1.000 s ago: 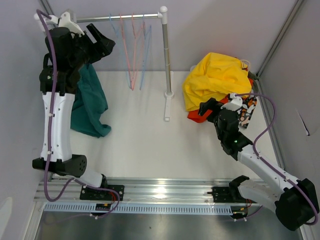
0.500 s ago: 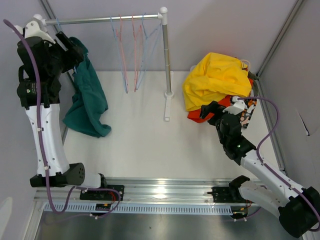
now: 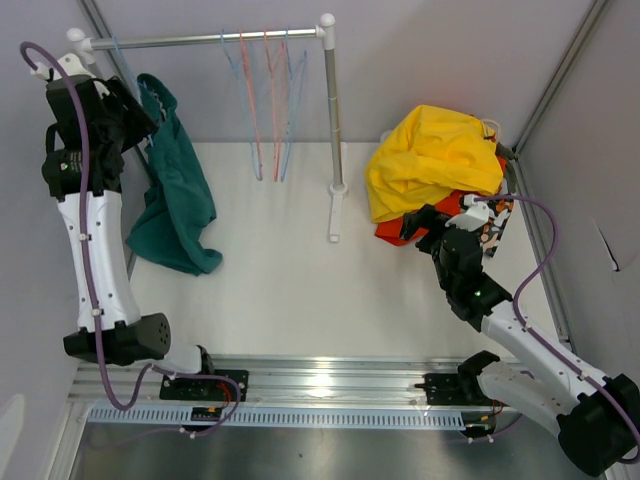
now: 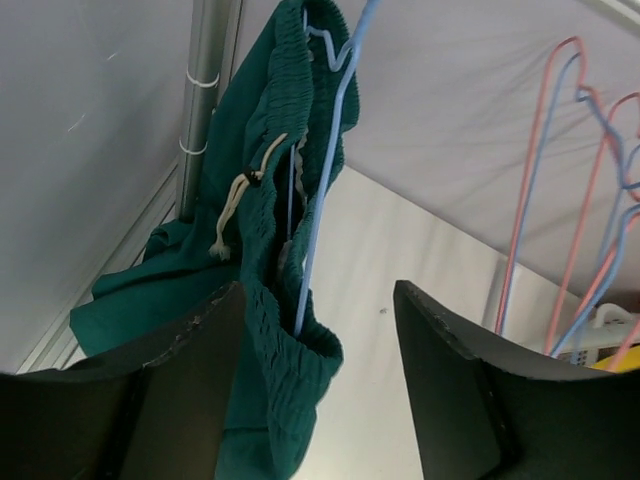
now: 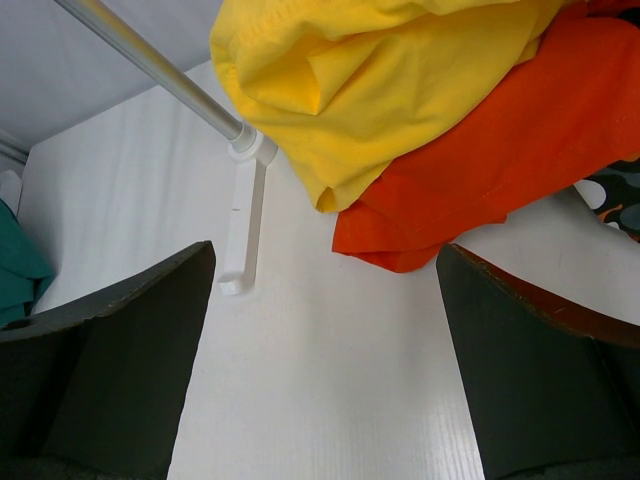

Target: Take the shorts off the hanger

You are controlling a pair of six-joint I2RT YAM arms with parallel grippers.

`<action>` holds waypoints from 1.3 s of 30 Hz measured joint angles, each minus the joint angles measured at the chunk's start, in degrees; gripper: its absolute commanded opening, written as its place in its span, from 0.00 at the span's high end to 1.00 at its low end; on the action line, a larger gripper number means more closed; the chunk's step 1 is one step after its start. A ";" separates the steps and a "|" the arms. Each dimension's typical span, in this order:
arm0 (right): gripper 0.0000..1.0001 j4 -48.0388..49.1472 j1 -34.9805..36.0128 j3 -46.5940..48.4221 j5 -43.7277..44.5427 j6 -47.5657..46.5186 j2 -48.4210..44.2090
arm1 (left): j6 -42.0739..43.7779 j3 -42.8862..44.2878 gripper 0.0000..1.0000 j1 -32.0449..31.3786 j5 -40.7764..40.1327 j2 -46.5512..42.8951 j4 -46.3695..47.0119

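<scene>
Teal shorts (image 3: 178, 195) hang by their waistband from a blue hanger (image 4: 325, 180) at the left end of the rail (image 3: 200, 38), their legs trailing on the table. My left gripper (image 3: 138, 108) is beside them. In the left wrist view the left gripper (image 4: 318, 300) is open, the teal shorts' (image 4: 265, 210) waistband lies against its left finger, and its right finger stands apart. Yellow shorts (image 3: 430, 155), red-orange shorts (image 3: 392, 232) and patterned shorts (image 3: 497, 225) lie piled at the right. My right gripper (image 3: 440, 215) hovers open in front of that pile, holding nothing.
Several empty pink and blue hangers (image 3: 265, 100) hang along the middle of the rail. The rail's grey post (image 3: 331, 120) stands on a white foot (image 3: 336, 215) mid-table. Grey walls close in on the left and the right.
My left arm has swung left, from the rail's middle to its left end by the teal shorts, and its jaws have narrowed a little. The right arm has barely shifted.
</scene>
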 measured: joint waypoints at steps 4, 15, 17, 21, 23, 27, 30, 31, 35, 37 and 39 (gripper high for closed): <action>0.00 0.00 -0.17 -0.02 0.00 -0.48 -0.37 | 0.13 -0.09 0.38 0.09 -0.37 3.26 0.07; 0.01 0.00 -1.79 -1.09 -0.09 -1.25 -0.48 | -0.20 0.76 0.89 0.13 -0.07 9.88 0.66; 0.01 0.00 -1.97 -1.09 -0.09 -1.25 -0.48 | -0.11 1.99 1.00 0.13 0.39 10.84 0.70; 0.01 0.04 -2.25 -1.09 -0.13 -1.25 -0.46 | -0.04 5.01 1.00 -0.22 1.29 12.50 0.52; 0.01 0.07 -2.27 -1.09 -0.44 -1.29 -0.46 | -0.02 5.99 1.00 -0.55 1.31 12.79 -0.02; 0.01 0.22 -1.84 -1.09 -2.29 -1.99 -0.85 | -0.11 9.90 1.00 -2.27 2.21 13.53 -1.31; 0.00 1.90 0.31 -1.03 -6.84 -3.69 -2.40 | -0.59 13.79 1.00 -4.55 3.23 13.79 -2.54; 0.01 2.49 1.88 -0.70 -8.48 -4.39 -3.06 | -0.96 15.08 1.00 -5.42 3.89 13.77 -2.73; 0.01 4.02 11.54 5.92 -11.76 -7.63 -2.10 | -2.19 17.25 1.00 -8.22 5.77 12.96 -2.60; 0.01 5.49 18.58 11.76 -11.30 -10.12 0.61 | -2.80 17.25 1.00 -9.46 5.97 12.41 -2.67; 0.00 8.48 24.96 18.01 -11.13 -12.46 4.68 | -3.23 16.83 1.00 -10.86 5.95 11.96 -2.58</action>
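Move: The teal shorts' blue hanger has its near side wire about 6 cm ahead of the left hand, 1 cm to its left and 5 cm below. The middle of the teal shorts hangs some 6 cm ahead and 17 cm below, level sideways; the empty hangers are roughly 9 cm ahead and 24 cm to the right. From the right hand, the teal shorts are about 58 cm left, 12 cm ahead and 5 cm higher; the yellow shorts lie some 17 cm ahead, 3 cm right and 14 cm below. Forward and down by about 6 cm each, the left hand reaches the teal shorts' hanger and its fingers shut, pinching the blue side wire; it then hauls the wire right and up along the rail, yawing clockwise. Late on, the open right hand sweeps left some 17 cm towards the teal shorts, rising about as much and drawing back, turning counter-clockwise with fingers tipping up. ##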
